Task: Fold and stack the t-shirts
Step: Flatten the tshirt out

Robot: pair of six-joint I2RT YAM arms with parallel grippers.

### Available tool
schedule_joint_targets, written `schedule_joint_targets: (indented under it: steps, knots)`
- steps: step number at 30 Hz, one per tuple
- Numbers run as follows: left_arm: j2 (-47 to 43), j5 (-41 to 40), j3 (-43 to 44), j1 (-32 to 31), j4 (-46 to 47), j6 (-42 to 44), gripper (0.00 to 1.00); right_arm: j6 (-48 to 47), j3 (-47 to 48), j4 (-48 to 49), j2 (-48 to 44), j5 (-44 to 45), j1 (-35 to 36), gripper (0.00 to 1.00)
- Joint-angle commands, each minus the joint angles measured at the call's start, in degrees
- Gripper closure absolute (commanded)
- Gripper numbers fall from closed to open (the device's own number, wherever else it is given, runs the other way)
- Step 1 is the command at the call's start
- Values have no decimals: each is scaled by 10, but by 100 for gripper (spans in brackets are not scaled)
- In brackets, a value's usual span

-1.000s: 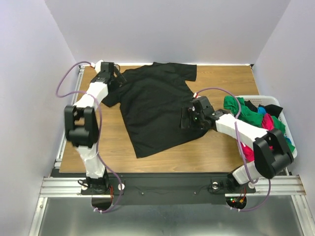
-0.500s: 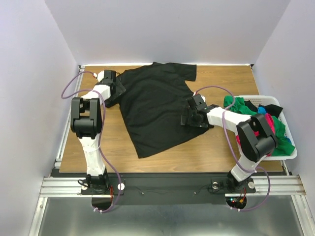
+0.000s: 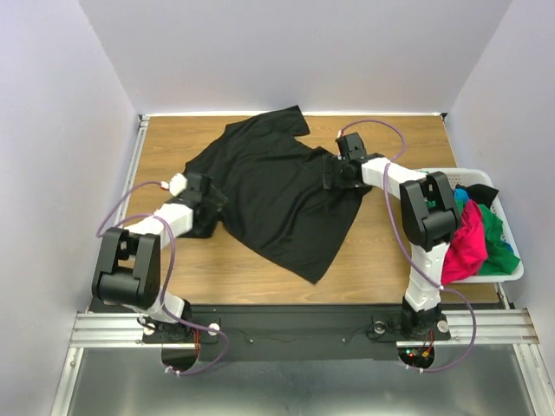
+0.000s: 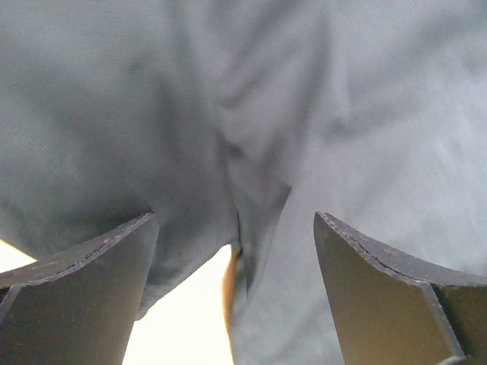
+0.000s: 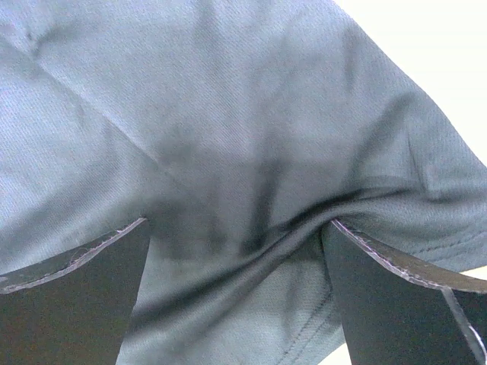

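A large black t-shirt (image 3: pixel 277 199) lies spread at a slant across the wooden table (image 3: pixel 390 251). My left gripper (image 3: pixel 206 208) sits low at the shirt's left edge. In the left wrist view it is open (image 4: pixel 236 251), with a fold of black cloth (image 4: pixel 228 91) and a strip of bright table between its fingers. My right gripper (image 3: pixel 336 173) is at the right corner of the shirt's bottom hem. It is open too (image 5: pixel 236 243), with a ridge of the black cloth (image 5: pixel 228 91) running from one finger to the other. Green (image 3: pixel 492 227), magenta-pink (image 3: pixel 464 247), blue (image 3: pixel 460 197) and black (image 3: pixel 482 192) t-shirts are heaped at the right.
The heaped shirts fill a white plastic basket (image 3: pixel 513 270) at the table's right edge. Purple cables loop from both arms. Grey walls close in the table on the left, far and right sides. Bare wood shows near the front edge and at the far right.
The left gripper has come from the far left corner down to the table's left middle. The right gripper has moved farther away. The black shirt has shifted and turned with them.
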Motion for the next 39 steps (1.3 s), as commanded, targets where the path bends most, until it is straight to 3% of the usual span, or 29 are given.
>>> schedule_joint_targets:
  steps: [1, 9, 14, 21, 26, 32, 39]
  knots:
    - [17, 49, -76, -86, -69, -136, 4, -73, 53, -1, 62, -31, -7, 0]
    - [-32, 60, -132, -248, -90, -299, 4, -112, 155, -13, 155, -31, -39, 0]
    - [-30, 74, -117, -315, -99, -319, 4, -126, 215, -26, 190, -23, -56, 0]
    - [-46, 36, -55, -366, -190, -327, 4, -152, 243, -49, 186, -1, -65, 0]
    - [-124, -40, 16, -381, -301, -327, 4, -141, 233, -58, 99, 26, -64, 0]
    - [-217, -78, -8, -381, -362, -352, 3, -71, 169, -71, -19, 38, -65, 0]
    - [-304, -35, -76, -379, -400, -369, 3, 65, -45, -72, -210, 34, -63, 0]
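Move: The t-shirt is spread askew under both open hands, about 1 cm below the fingers; its middle lies some 19 cm right of the left hand and 2 cm ahead, and about 23 cm left of the right hand and 9 cm back. The near-left sleeve is about 10 cm back and 5 cm left of the left hand; the far sleeve is roughly 18 cm ahead and 14 cm left of the right hand, the laundry basket some 48 cm right and 18 cm back. Open left hand drags t-shirt about 20 cm right and back, right pushes it roughly 12 cm forward, then both lift. ##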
